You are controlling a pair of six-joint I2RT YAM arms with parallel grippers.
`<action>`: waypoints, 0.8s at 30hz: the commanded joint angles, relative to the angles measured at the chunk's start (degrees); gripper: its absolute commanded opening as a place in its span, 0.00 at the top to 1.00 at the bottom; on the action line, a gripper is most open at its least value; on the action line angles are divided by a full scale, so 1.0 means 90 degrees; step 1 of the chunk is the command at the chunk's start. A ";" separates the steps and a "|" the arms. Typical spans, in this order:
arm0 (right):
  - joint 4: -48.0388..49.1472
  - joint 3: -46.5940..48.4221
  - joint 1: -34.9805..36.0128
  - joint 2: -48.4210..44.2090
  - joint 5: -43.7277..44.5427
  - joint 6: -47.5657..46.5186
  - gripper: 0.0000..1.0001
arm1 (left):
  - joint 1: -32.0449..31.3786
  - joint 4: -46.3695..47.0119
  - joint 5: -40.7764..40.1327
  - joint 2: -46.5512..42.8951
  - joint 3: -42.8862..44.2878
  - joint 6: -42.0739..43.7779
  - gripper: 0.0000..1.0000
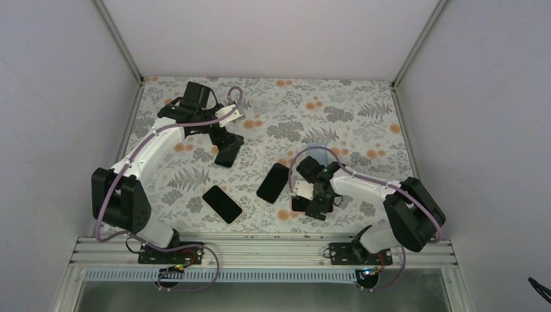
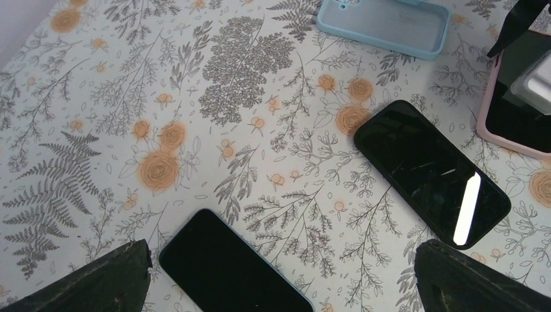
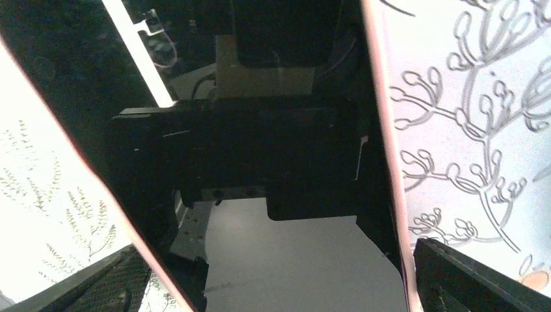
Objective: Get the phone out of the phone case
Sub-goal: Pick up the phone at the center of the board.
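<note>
A phone (image 3: 292, 260) in a pink phone case (image 3: 390, 162) lies screen up on the table. It fills the right wrist view, and my right gripper (image 3: 279, 286) is open low over it with one finger outside each long pink edge. In the top view that gripper (image 1: 314, 203) covers most of the cased phone (image 1: 299, 204). The left wrist view shows the pink case (image 2: 482, 127) at its right edge. My left gripper (image 2: 279, 279) is open at the far left (image 1: 225, 140), high above a dark phone with a bluish rim (image 2: 227, 266).
An empty light blue case (image 2: 383, 23) lies beyond the middle of the table (image 1: 316, 151). A bare black phone (image 2: 432, 172) (image 1: 273, 182) lies left of the right gripper. Another black phone (image 1: 221, 203) lies near the front left. White walls close in the table.
</note>
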 commanded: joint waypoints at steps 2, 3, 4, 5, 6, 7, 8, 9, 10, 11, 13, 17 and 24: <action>0.0008 -0.0023 -0.0071 0.0130 -0.0360 -0.0865 0.01 | 0.0057 0.0063 0.0234 -0.0094 -0.0008 -0.0083 0.00; -0.0019 -0.0038 -0.0086 0.0153 -0.0377 -0.0934 0.03 | 0.0061 0.0086 0.0241 -0.0107 -0.0051 -0.0080 0.00; -0.0008 -0.0056 -0.0105 0.0177 -0.0392 -0.1016 0.04 | 0.0069 0.0090 0.0269 -0.0120 -0.0072 -0.0080 0.00; 0.0014 -0.0090 -0.0111 0.0206 -0.0384 -0.1050 0.04 | 0.0068 0.0098 0.0295 -0.0107 -0.0084 -0.0080 0.00; 0.0039 -0.0131 -0.0117 0.0236 -0.0362 -0.1081 0.04 | 0.0072 0.0100 0.0300 -0.0094 -0.0086 -0.0085 0.00; 0.0108 -0.0179 -0.0113 0.0253 -0.0305 -0.1095 0.04 | 0.0075 0.0092 0.0325 -0.0085 -0.0077 -0.0085 0.00; 0.0181 -0.0241 -0.0118 0.0271 -0.0226 -0.1106 0.05 | 0.0078 0.0099 0.0343 -0.0068 -0.0072 -0.0085 0.00; 0.0251 -0.0319 -0.0124 0.0285 -0.0162 -0.1124 0.05 | 0.0079 0.0086 0.0377 -0.0044 -0.0046 -0.0093 0.00; 0.0335 -0.0384 -0.0141 0.0302 -0.0103 -0.1135 0.07 | 0.0077 0.0035 0.0436 -0.0009 -0.0010 -0.0088 0.00; 0.0419 -0.0423 -0.0159 0.0327 -0.0085 -0.1137 0.08 | 0.0074 -0.0037 0.0502 0.0059 0.0028 -0.0071 0.00; 0.0523 -0.0452 -0.0186 0.0373 -0.0158 -0.1095 0.19 | 0.0074 -0.0277 0.0719 0.0192 0.0153 0.0009 0.00; 0.0740 -0.0370 -0.0187 0.0173 -0.0172 -0.0916 0.39 | 0.0066 -0.1149 0.1513 0.0608 0.0598 0.0339 0.00; 0.1043 0.0586 -0.0129 -0.0790 0.0098 -0.0524 0.44 | -0.0058 -0.2422 0.2055 0.1390 0.1459 0.0461 0.00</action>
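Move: The phone in its pink case lies flat between the right fingertips, its middle about 3 cm to the left of that hand and 1 cm below it. The bare middle phone is some 18 cm left and 8 cm ahead, and the empty blue case about 18 cm ahead and 2 cm left, both on the table. From the left hand, the pink-cased phone is roughly 29 cm right, 17 cm back and 20 cm down. Turn the right gripper about 8 degrees counter-clockwise while easing down slightly over the pink-cased phone, then close the fingers on the case's two long sides and, keeping the pinch, start forward and up, about 2 cm, drifting left. Late on, bring the open left gripper some 3 cm right and back, sinking a little, fingers swinging back towards that phone. ##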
